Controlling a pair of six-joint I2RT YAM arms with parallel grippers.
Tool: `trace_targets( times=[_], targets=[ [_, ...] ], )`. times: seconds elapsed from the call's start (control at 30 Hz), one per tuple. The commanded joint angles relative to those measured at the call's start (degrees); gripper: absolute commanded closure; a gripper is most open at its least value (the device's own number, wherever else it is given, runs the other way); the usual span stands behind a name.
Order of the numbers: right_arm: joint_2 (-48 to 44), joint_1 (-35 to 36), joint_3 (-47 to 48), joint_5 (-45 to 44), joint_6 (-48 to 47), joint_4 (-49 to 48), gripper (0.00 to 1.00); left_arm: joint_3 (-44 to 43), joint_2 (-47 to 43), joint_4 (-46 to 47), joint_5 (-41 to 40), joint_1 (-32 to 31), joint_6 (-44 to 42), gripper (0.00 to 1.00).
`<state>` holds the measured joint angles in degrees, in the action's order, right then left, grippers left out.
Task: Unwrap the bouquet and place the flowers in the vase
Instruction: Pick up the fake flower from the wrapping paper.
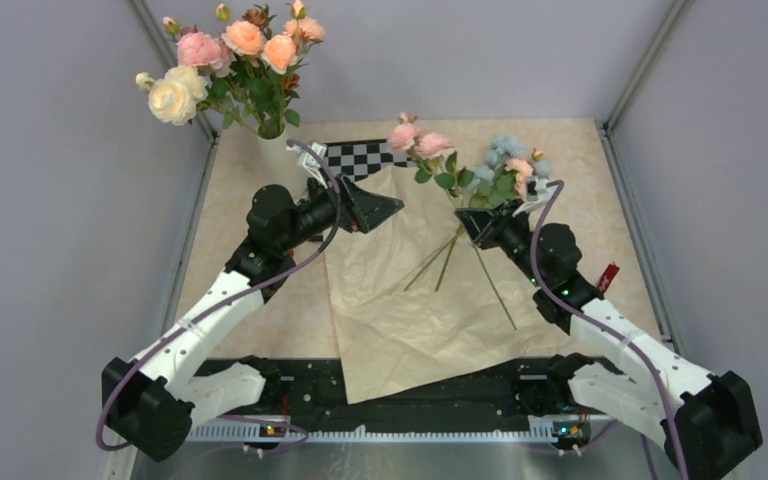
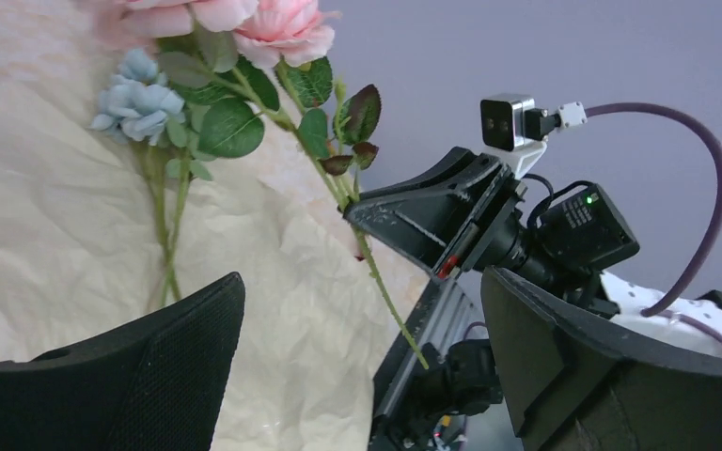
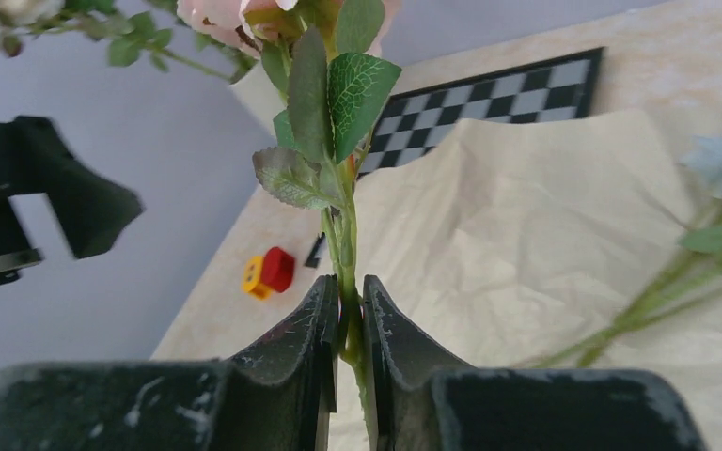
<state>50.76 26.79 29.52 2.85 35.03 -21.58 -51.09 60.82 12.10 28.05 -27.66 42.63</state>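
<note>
The bouquet is undone: its peach paper [image 1: 400, 300] lies spread flat on the table. My right gripper [image 1: 472, 222] [image 3: 346, 287] is shut on the green stem of a pink flower [image 1: 418, 140] [image 3: 343, 235], lifted above the paper, its stem end hanging toward the near edge. Blue flowers [image 1: 505, 155] [image 2: 141, 94] with other stems [image 1: 440, 262] lie on the paper beside it. My left gripper [image 1: 375, 210] [image 2: 362, 282] hovers open and empty over the paper's left side, facing the right gripper [image 2: 362, 211]. The white vase [image 1: 278, 152] stands at the back left, behind the left arm.
Large cream, pink and peach roses [image 1: 230, 60] fill the vase. A chessboard [image 1: 365, 157] [image 3: 489, 94] lies behind the paper. A small red and yellow block [image 3: 268, 271] sits left of the paper. A dark red ribbon [image 1: 608, 275] lies by the right arm. Walls enclose three sides.
</note>
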Motion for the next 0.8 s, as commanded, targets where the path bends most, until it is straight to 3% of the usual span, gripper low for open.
trace_targets(
  times=[0.0, 0.27, 0.43, 0.57, 0.77],
  targets=[
    [2.25, 7.17, 5.81, -2.58, -1.68, -11.37, 1.00, 1.55, 0.76, 11.91, -1.86, -1.48, 8.94, 0.01],
    [8.67, 14.19, 10.24, -2.59, -1.60, -16.78, 1.00, 0.14, 4.39, 13.15, -1.30, -2.73, 11.59, 0.07],
    [10.89, 16.69, 11.32, -1.94, -1.27, -19.16, 1.00, -0.67, 5.96, 13.22, -2.36, -3.74, 11.83, 0.19],
    [11.93, 18.04, 12.28, -1.67, -2.00, -19.06, 1.00, -1.25, 6.93, 12.90, -2.83, -4.37, 11.73, 0.37],
    [12.72, 18.87, 12.49, -0.91, -2.17, -18.87, 1.00, -1.98, 7.51, 12.87, -3.20, -4.93, 11.51, 0.47]
  ],
)
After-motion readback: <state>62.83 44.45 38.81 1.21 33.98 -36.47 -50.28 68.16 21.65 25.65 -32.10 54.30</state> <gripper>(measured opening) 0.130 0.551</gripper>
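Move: The pink rose stem, already pinched in the right hand, lies about 17 cm to the left hand's right, 4 cm ahead and 10 cm lower. From the right hand, the left's open fingers are thus 17 cm left, 4 cm back and 10 cm up. The pink blooms sit some 10 cm ahead of the right hand, 7 cm left and 12 cm above; the blue flowers lie on the paper about 25 cm ahead, 14 cm right and 22 cm below. Right hand carries the stem about 11 cm left and up; left hand edges right, half-closing around the stem. ##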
